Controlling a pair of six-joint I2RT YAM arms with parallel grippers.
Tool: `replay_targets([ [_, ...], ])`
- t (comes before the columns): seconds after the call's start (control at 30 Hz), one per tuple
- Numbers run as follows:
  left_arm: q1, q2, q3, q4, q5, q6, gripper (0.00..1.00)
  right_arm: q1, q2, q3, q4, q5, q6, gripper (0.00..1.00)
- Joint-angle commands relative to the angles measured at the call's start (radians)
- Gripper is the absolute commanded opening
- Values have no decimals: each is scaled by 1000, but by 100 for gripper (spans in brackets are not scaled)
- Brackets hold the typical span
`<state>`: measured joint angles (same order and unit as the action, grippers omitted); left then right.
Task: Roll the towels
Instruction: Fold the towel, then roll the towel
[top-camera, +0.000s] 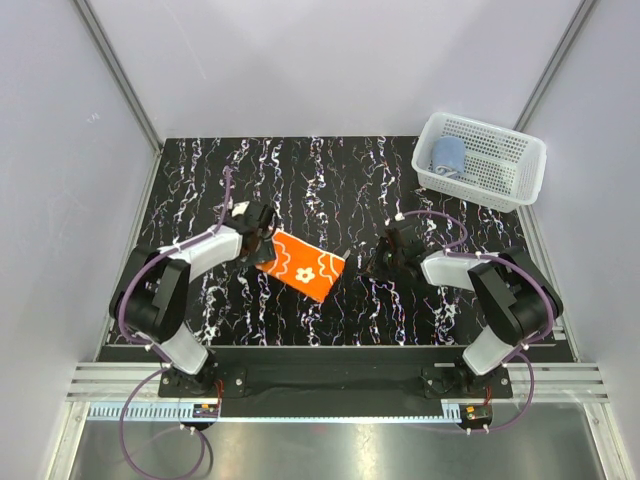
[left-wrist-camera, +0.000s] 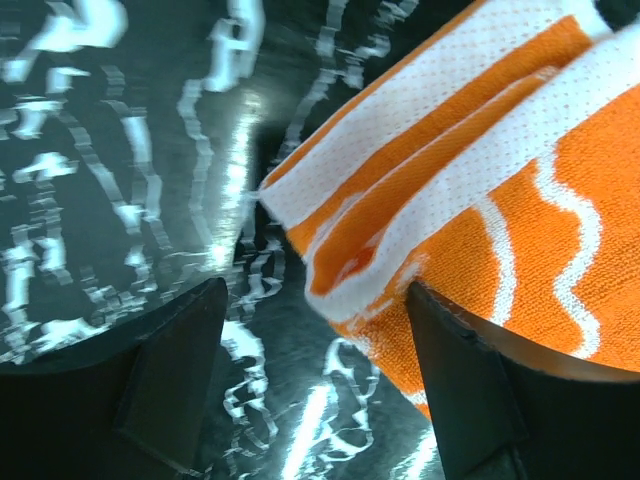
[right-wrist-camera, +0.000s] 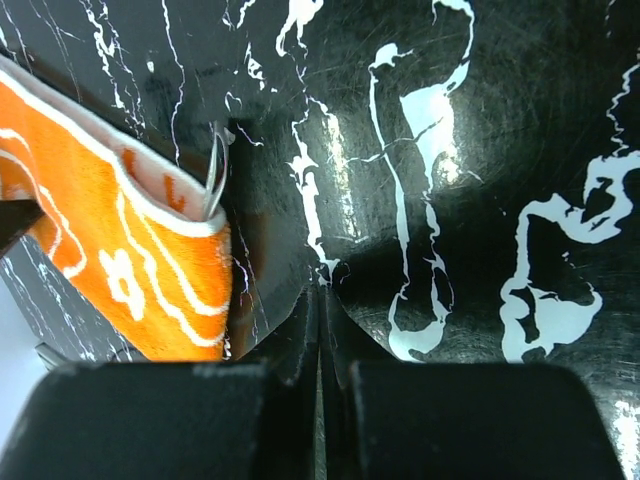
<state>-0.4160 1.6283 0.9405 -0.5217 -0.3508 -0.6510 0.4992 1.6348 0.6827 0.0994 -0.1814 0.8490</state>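
Note:
An orange towel (top-camera: 302, 266) with white flower pattern lies folded flat on the black marbled table (top-camera: 330, 180), between the two arms. My left gripper (top-camera: 258, 235) stands open at the towel's left corner; in the left wrist view the folded orange-and-white edge (left-wrist-camera: 440, 190) reaches between the fingers (left-wrist-camera: 170, 370), lying against the right one. My right gripper (top-camera: 385, 255) is shut with nothing in it, just right of the towel, whose end (right-wrist-camera: 130, 270) shows left of its closed fingertips (right-wrist-camera: 318, 300). A rolled light blue towel (top-camera: 449, 155) sits in the white basket (top-camera: 512, 178).
The white mesh basket stands at the table's back right corner. Grey walls close in the table on three sides. Both arm bases sit at the near edge.

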Motion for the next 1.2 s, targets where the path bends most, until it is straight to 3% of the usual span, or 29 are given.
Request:
replay_targets([
  [0.0, 6, -68, 60, -63, -85, 19, 80, 4, 2, 26, -85, 60, -37, 0],
  [0.33, 11, -169, 100, -109, -27, 45, 99, 7, -98, 90, -237, 112, -56, 0],
  [0.47, 22, -228, 95, -84, 41, 79, 99, 10, -173, 118, -331, 151, -64, 0],
  [0.57, 14, -295, 92, -61, 73, 119, 99, 10, -240, 141, -401, 172, -62, 13],
  [0.6, 8, -320, 98, -66, 70, 126, 99, 9, -259, 147, -418, 177, -54, 30],
  [0.7, -39, -350, 127, -110, 39, 155, 99, 10, -337, 130, -451, 174, -13, 47],
  [0.9, -79, -367, 184, -219, 42, 232, 99, 135, -425, 37, -373, 134, 109, 53],
  [1.17, -98, -442, 97, -164, 105, 309, 99, 213, -185, 67, -136, 76, 163, 54],
])
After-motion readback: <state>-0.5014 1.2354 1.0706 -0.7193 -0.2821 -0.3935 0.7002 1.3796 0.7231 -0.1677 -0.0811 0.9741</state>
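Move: The orange towel lies folded between the hands. From the right hand, shut and low over the table, its middle is about 16 cm left and 2 cm ahead; its near right corner is some 11 cm left and 8 cm back, and the pale tag at its far right corner about 5 cm left and 4 cm ahead. The left hand is at the towel's left end, with the middle some 10 cm right and 2 cm back. The left hand comes free of the towel's left end, rising about 14 cm as its fingers open the rest of the way and it turns some 20 degrees clockwise. The right hand first slips 3 cm rightward, low over the table, climbs roughly 10 cm while opening to half, then swings back and left and dips about 4 cm towards the towel's near right corner. ##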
